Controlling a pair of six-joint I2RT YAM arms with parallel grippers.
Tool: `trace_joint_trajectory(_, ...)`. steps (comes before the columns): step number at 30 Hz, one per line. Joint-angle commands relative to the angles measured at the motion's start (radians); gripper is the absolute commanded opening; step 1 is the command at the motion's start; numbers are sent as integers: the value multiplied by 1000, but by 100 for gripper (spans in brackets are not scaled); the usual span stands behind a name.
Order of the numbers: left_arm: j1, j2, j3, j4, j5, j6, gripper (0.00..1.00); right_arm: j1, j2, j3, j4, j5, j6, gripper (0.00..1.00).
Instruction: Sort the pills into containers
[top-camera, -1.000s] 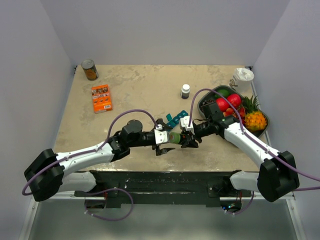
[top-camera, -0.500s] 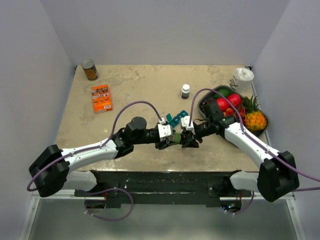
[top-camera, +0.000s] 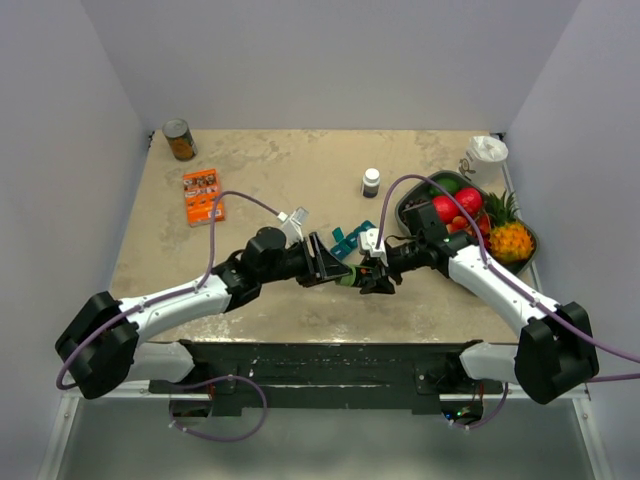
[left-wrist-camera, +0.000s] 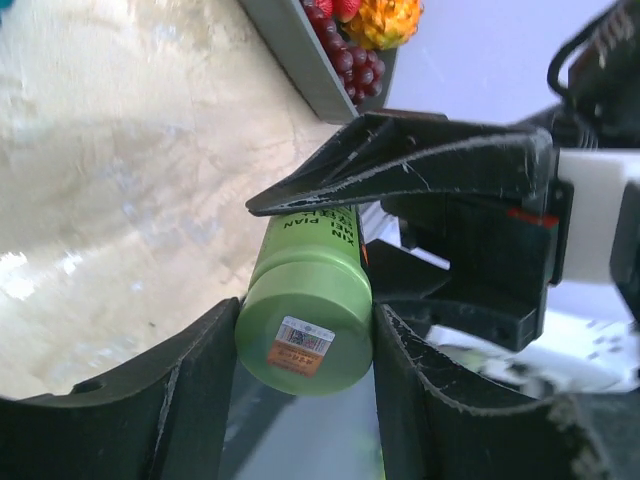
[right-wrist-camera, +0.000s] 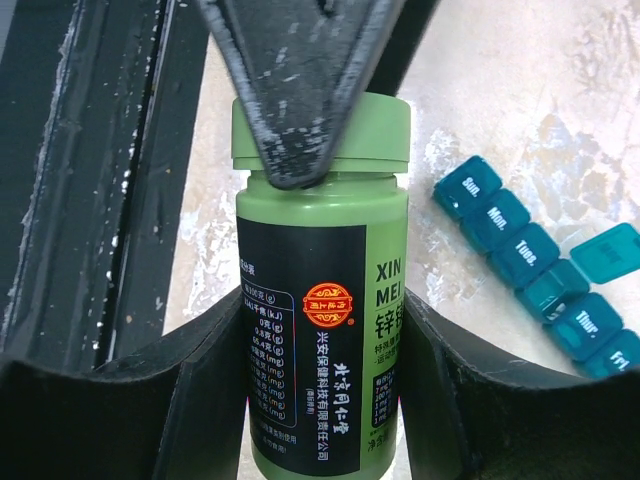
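A green pill bottle (top-camera: 351, 275) with a black label hangs just above the table centre, held between both arms. My right gripper (right-wrist-camera: 320, 400) is shut on the bottle's body (right-wrist-camera: 320, 340). My left gripper (left-wrist-camera: 305, 350) is shut on its green cap (left-wrist-camera: 305, 330), and one of its fingers (right-wrist-camera: 300, 80) lies over the cap in the right wrist view. The containers (right-wrist-camera: 540, 270), a teal strip of day-labelled compartments, lie on the table just beyond the bottle (top-camera: 350, 238), with one lid (right-wrist-camera: 605, 255) standing open. No loose pills show.
A grey fruit tray (top-camera: 402, 212) stands at the right, behind my right arm. A small dark bottle with a white cap (top-camera: 371, 182) stands mid-back. An orange box (top-camera: 203, 195) and a tin can (top-camera: 180, 140) sit at the back left, and a white object (top-camera: 487, 155) at the back right.
My left gripper came in from the left and shut on the bottle's cap. Its wrist has since rolled round. The right arm and the bottle stayed put.
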Motion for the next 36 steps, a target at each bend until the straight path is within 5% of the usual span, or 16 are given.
trace_joint_trajectory(1,-11,-25,14,40,38,-350,0,-11,-33,15,23,-3,11,0)
trace_joint_trajectory(14,5,-136,-55,9,41,-413,0,-16,-32,11,24,-6,8,0)
trace_joint_trajectory(36,236,-345,-282,-51,58,-299,0,-17,-32,9,21,-11,3,0)
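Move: My left hand already grips the green cap. The green bottle's middle lies about 5 cm to the right of that hand and a couple of centimetres lower. The teal pill box lies on the table about 13 cm straight ahead of my left hand and some 13 cm below it, with the white bottle roughly 30 cm ahead and 7 cm right. My right hand holds the green bottle's body, with the cap some 4 cm to its left and slightly above. I hold the green bottle still in my right hand while my left keeps its pinch on the cap and turns it some 20 degrees further, counter-clockwise as seen facing the cap. Then my left lifts the cap about 2 cm, easing back slightly, and draws it about 7 cm to my left, away from the bottle mouth, sinking back to its starting height. Both grips stay shut. ##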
